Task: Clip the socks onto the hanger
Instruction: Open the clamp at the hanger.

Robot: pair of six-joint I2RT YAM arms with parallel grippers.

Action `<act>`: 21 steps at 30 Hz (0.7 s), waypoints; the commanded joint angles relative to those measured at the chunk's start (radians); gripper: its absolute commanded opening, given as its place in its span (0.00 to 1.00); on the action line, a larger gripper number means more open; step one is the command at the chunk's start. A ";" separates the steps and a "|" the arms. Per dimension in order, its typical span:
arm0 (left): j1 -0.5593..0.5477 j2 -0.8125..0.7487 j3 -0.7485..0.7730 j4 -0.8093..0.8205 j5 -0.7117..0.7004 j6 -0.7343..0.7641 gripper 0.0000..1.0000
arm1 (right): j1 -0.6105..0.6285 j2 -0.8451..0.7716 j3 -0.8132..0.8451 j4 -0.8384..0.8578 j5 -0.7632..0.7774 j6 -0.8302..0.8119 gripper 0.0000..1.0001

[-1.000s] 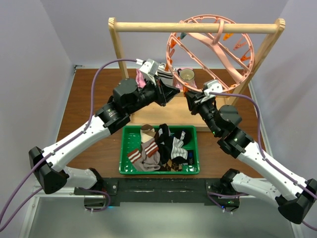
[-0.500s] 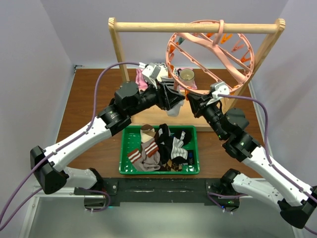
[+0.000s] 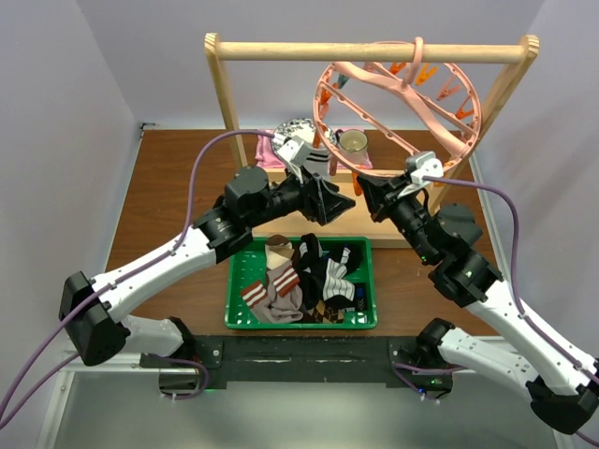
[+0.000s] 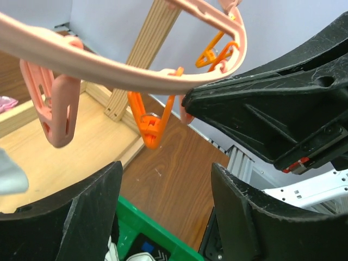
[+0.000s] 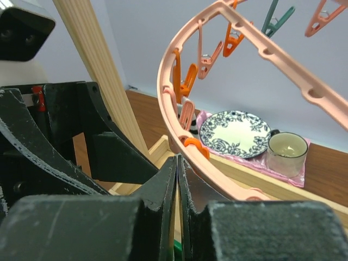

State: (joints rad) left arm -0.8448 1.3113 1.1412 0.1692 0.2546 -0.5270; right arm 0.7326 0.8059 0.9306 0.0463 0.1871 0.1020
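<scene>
The pink hanger hangs from the rack's bar, and its rim crosses the left wrist view with an orange clip below it. A black-and-white striped sock hangs at its left rim, seen behind the clips. More socks lie in the green basket. My left gripper is open under the rim, holding nothing. My right gripper is shut with nothing between its fingers, its tip against the rim's lower edge.
The light wooden rack stands on a wooden base. A patterned plate and a cup sit on a pink cloth behind the hanger. Both arms crowd together under the ring.
My left gripper has opened, let go of the striped sock and dropped down to the right. My right gripper has closed and moved up to the rim. The hanger has swung a little.
</scene>
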 commanded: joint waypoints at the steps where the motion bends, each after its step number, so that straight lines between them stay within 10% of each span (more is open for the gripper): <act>1: -0.008 0.020 0.023 0.098 0.012 0.057 0.71 | -0.006 -0.024 0.069 -0.014 0.008 0.011 0.08; 21: -0.016 0.135 0.159 0.142 -0.022 0.099 1.00 | -0.006 -0.051 0.085 -0.023 0.023 0.016 0.08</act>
State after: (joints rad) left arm -0.8536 1.4319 1.2308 0.2474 0.2413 -0.4335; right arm 0.7319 0.7589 0.9745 0.0216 0.1917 0.1200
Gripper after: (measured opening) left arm 0.996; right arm 0.084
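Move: Just past the left fingertips, the orange clamp hangs from the hanger's near rim, some 4 cm to the right, 3 cm ahead and about 1 cm higher. The pink clamp beside it is about 5 cm ahead and 2 cm left of the left hand, and the striped sock hangs about 6 cm ahead, 4 cm left and 4 cm lower. From the right hand, at the rim, the orange clamp is about 1 cm ahead, 2 cm left and 3 cm below. Reaching right and forward about 3.5 cm in all, the left hand goes for the orange clamp, dipping a centimetre or so under the rim before coming back up, and spreads its already open fingers fully to either side of the clamp. Meanwhile the right hand keeps its nearly shut fingers on the near rim and raises it about 3 cm, easing slightly back and right. ##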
